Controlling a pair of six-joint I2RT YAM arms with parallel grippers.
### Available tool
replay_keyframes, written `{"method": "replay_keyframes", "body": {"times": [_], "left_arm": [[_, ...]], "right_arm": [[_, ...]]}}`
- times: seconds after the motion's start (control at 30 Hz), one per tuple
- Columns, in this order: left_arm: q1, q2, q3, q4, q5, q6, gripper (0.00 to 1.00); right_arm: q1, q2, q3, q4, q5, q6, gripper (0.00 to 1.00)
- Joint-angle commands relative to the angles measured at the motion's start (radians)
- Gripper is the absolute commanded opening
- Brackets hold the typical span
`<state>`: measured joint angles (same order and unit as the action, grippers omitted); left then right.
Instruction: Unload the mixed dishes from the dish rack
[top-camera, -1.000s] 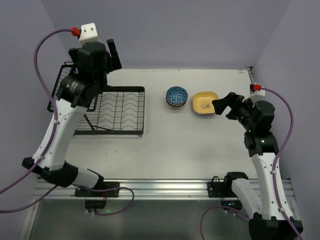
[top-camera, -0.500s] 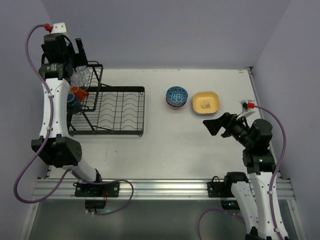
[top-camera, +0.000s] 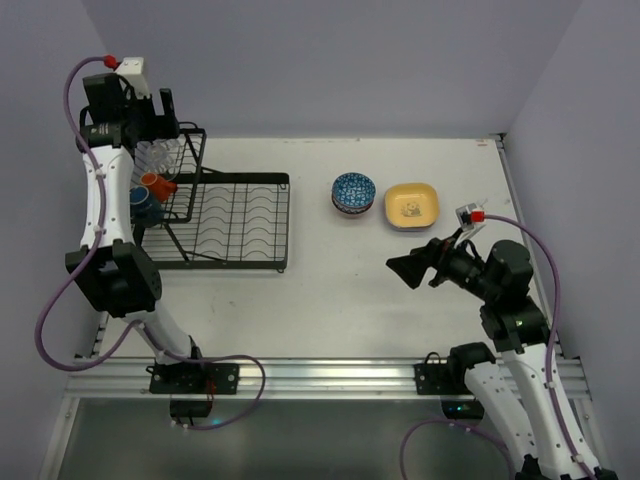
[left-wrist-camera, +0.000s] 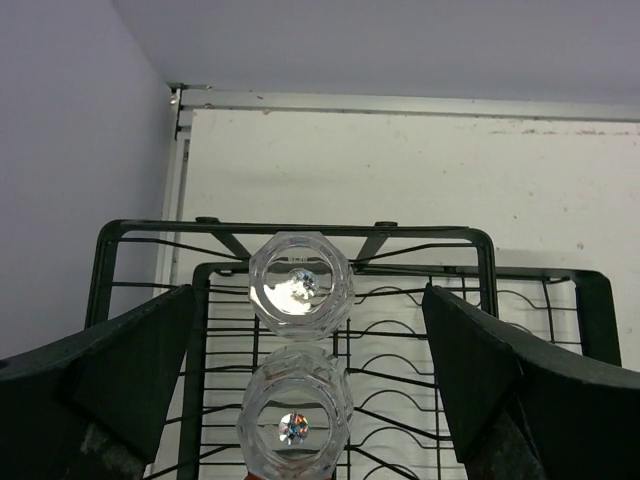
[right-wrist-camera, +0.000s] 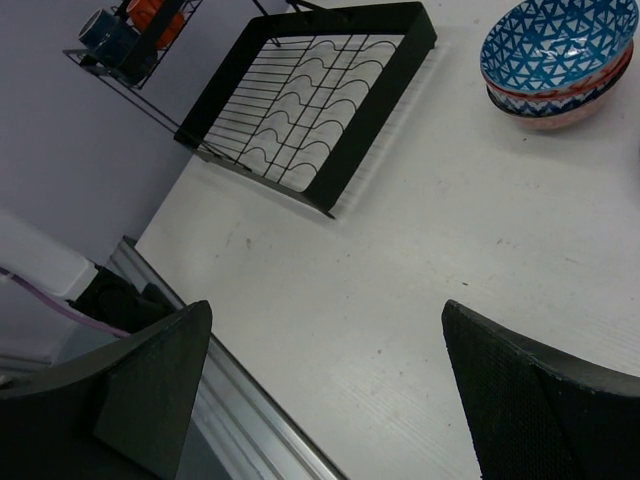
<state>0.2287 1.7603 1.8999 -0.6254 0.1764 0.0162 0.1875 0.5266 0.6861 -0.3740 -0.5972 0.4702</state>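
The black wire dish rack (top-camera: 240, 222) stands at the left. Its raised basket holds two clear glasses (top-camera: 155, 156), an orange mug (top-camera: 153, 184) and a dark mug (top-camera: 141, 201). My left gripper (top-camera: 164, 115) hangs open above the basket. In the left wrist view the gripper (left-wrist-camera: 310, 295) has one finger on each side of the two glasses (left-wrist-camera: 300, 285), well apart from them. Stacked patterned bowls (top-camera: 353, 192) and a yellow plate (top-camera: 411, 205) sit on the table. My right gripper (top-camera: 405, 268) is open and empty above bare table (right-wrist-camera: 326, 310).
The rack's flat slotted tray (right-wrist-camera: 310, 90) holds nothing. The right wrist view shows the bowls (right-wrist-camera: 560, 60), the mugs (right-wrist-camera: 115, 28) and the table's metal front rail (right-wrist-camera: 230, 400). Walls close in at the back, left and right.
My left arm swung from over the rack to its far left and now sits above the glasses. My right gripper drew back from the yellow plate toward the near middle.
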Motion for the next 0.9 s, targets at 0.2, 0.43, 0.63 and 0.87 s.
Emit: {"method": "replay_keyframes", "body": {"times": [0.2,0.43,0.63,0.87], "left_arm": [[-0.003,0.065,0.065,-0.007,0.066,0.091,0.95],[-0.008,0.077,0.045,-0.023,0.048,0.097,0.78],[-0.008,0.103,0.053,-0.023,0.047,0.085,0.74],[-0.009,0.125,0.064,-0.031,0.055,0.077,0.63]], "right_arm": [[0.026,-0.027,-0.008,0.043,-0.065,-0.001,0.99],[0.027,-0.017,-0.002,0.046,-0.067,-0.007,0.99],[0.026,-0.019,-0.007,0.047,-0.075,-0.008,0.99],[0.026,-0.031,-0.014,0.052,-0.078,-0.010,0.99]]}}
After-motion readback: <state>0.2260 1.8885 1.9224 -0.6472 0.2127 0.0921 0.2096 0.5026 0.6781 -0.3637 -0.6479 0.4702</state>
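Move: Below the left hand, in the raised basket at the rack's left, stands the upturned far glass: straight under and about 3 cm ahead, its middle some 12 cm down. The near glass stands some 7 cm behind the far glass, and the orange mug about 14 cm behind it, both roughly in line. For the right hand, the far glass is about 37 cm ahead, 65 cm to the left and roughly 6 cm lower. Sinking onto the far glass, the left hand goes down about 6 cm and eases some 2 cm forward, pausing briefly midway while the fingers draw in by about a third. The fingertips tip slightly further down and come around the glass's upturned base, one on either side, not yet visibly touching. ##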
